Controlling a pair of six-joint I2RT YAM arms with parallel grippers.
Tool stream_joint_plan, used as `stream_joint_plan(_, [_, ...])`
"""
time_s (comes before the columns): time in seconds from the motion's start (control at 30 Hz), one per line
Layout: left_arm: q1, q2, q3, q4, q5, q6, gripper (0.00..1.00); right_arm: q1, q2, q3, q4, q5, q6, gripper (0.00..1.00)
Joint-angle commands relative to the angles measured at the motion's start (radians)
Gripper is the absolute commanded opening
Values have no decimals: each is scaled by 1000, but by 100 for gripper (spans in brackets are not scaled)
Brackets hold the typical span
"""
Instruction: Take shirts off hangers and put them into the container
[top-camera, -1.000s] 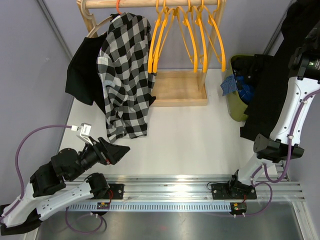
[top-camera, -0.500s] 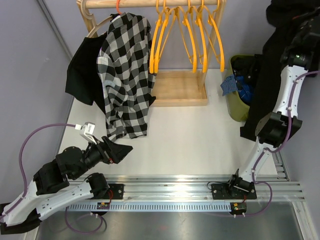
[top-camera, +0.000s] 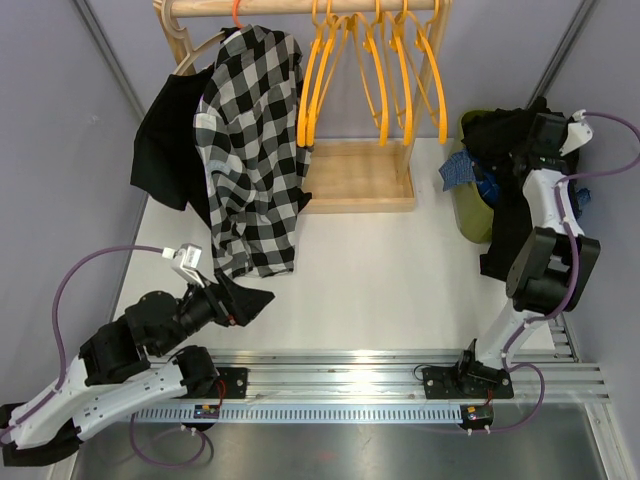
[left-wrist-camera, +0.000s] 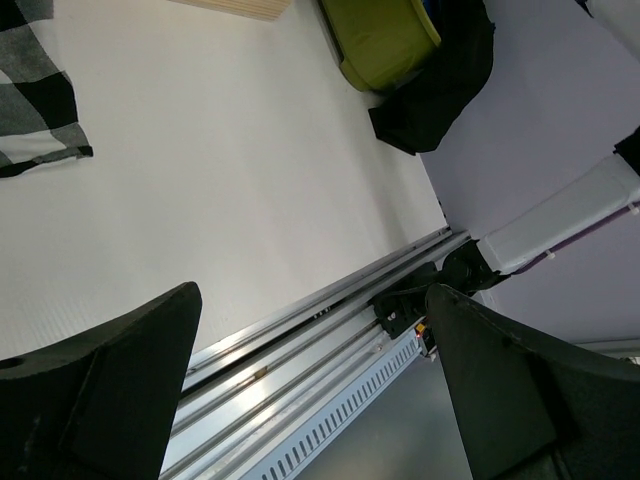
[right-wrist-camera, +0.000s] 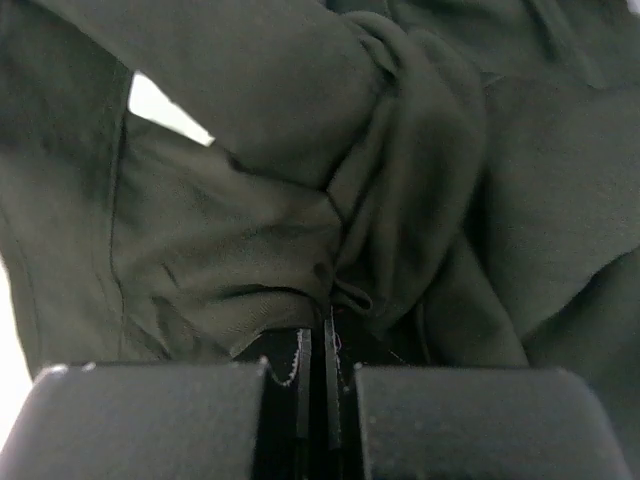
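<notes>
A black-and-white checked shirt (top-camera: 250, 150) and a black shirt (top-camera: 165, 140) hang on the rack at the back left. Several bare orange hangers (top-camera: 380, 70) hang beside them. My right gripper (top-camera: 520, 140) is low over the olive-green container (top-camera: 470, 215), shut on another black shirt (top-camera: 497, 250). That shirt lies across the tub and spills down its right side. In the right wrist view the jaws (right-wrist-camera: 318, 340) pinch a fold of its dark cloth (right-wrist-camera: 400, 200). My left gripper (top-camera: 250, 300) stands open over the near left table, nothing between its fingers (left-wrist-camera: 110, 400).
The pale wooden rack base (top-camera: 360, 175) stands at the back middle. Blue cloth (top-camera: 470, 172) shows inside the tub. Metal rails (top-camera: 330, 375) run along the near edge. The left wrist view shows the tub (left-wrist-camera: 385, 40) and the checked shirt's hem (left-wrist-camera: 30, 100).
My right arm has dropped from high at the back right down onto the container, carrying the black shirt with it. The left arm has crept slightly right.
</notes>
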Motion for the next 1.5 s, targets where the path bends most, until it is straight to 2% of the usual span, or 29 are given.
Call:
stream_joint_plan(0.0, [-1, 7, -11, 96, 32, 13, 99, 24, -175, -148, -120, 171, 39, 0])
stream_joint_plan(0.07, [-1, -11, -17, 99, 43, 7, 99, 26, -198, -241, -137, 191, 57, 0])
stream_joint_plan(0.17, [-1, -46, -28, 85, 44, 3, 99, 26, -144, -269, -197, 216, 60, 0])
stream_joint_plan(0.27, [-1, -66, -30, 52, 31, -4, 99, 27, -58, -197, -322, 225, 65, 0])
stream_joint_plan(0.37, [-1, -100, -22, 29, 24, -17, 99, 27, 47, -128, -378, 220, 67, 0])
stream_joint_plan(0.63, [-1, -207, -23, -7, 15, -37, 99, 30, 91, 13, -442, 167, 71, 0])
stream_joint_plan(0.7, [-1, -213, -25, -13, 14, -39, 99, 33, 79, 67, -505, 133, 47, 24])
stream_joint_plan(0.77, [-1, -218, -23, -13, 17, -36, 99, 43, 30, 33, -495, 121, 16, 52])
stream_joint_plan(0.8, [-1, -217, -20, -14, 18, -34, 99, 58, -52, 6, -475, 121, 8, 69])
stream_joint_plan(0.9, [-1, -212, -2, -24, 17, -19, 99, 84, -256, -97, -407, 107, -10, 93])
stream_joint_plan(1.0, [0, -212, 13, -39, 14, -5, 99, 125, -465, -169, -361, 104, -44, 99])
stream_joint_plan(1.1, [0, -220, 33, -57, 11, 9, 99, 155, -664, -229, -337, 72, -76, 99])
stream_joint_plan(1.23, [0, -236, 46, -74, 11, 19, 99, 201, -899, -312, -306, -52, -95, 99])
stream_joint_plan(1.27, [0, -241, 46, -76, 12, 22, 99, 205, -980, -326, -295, -144, -108, 100])
stream_joint_plan(1.3, [-1, -243, 47, -80, 11, 22, 99, 211, -1014, -335, -283, -198, -114, 99])
stream_joint_plan(1.33, [0, -249, 49, -86, 8, 26, 99, 216, -1040, -335, -274, -338, -125, 99])
stream_joint_plan(1.37, [0, -250, 47, -88, 8, 27, 99, 224, -1077, -329, -274, -408, -142, 99])
stream_joint_plan(1.47, [0, -255, 49, -96, 5, 30, 99, 227, -1114, -269, -290, -640, -150, 100])
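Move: Inside and over the green container, the right hand still holds the black shirt. The container's middle lies roughly 5 cm back, 8 cm left and 12 cm below that hand. The blue checked shirt on its left rim is about 18 cm left, 4 cm back and 6 cm lower. The rack's wooden base stands some 45 cm left, 6 cm back and 20 cm lower. From the left hand the container is about 36 cm ahead, 56 cm right and 16 cm lower. Lowering the black shirt into the container, the right hand draws back about 7 cm and sinks some 8 cm, fingers tipping farther down, then opens wide and lets go. It climbs away some 30 cm while swinging back and left, fingers tipping up and turning counter-clockwise. The empty, open left hand drifts a few centimetres left and back. ##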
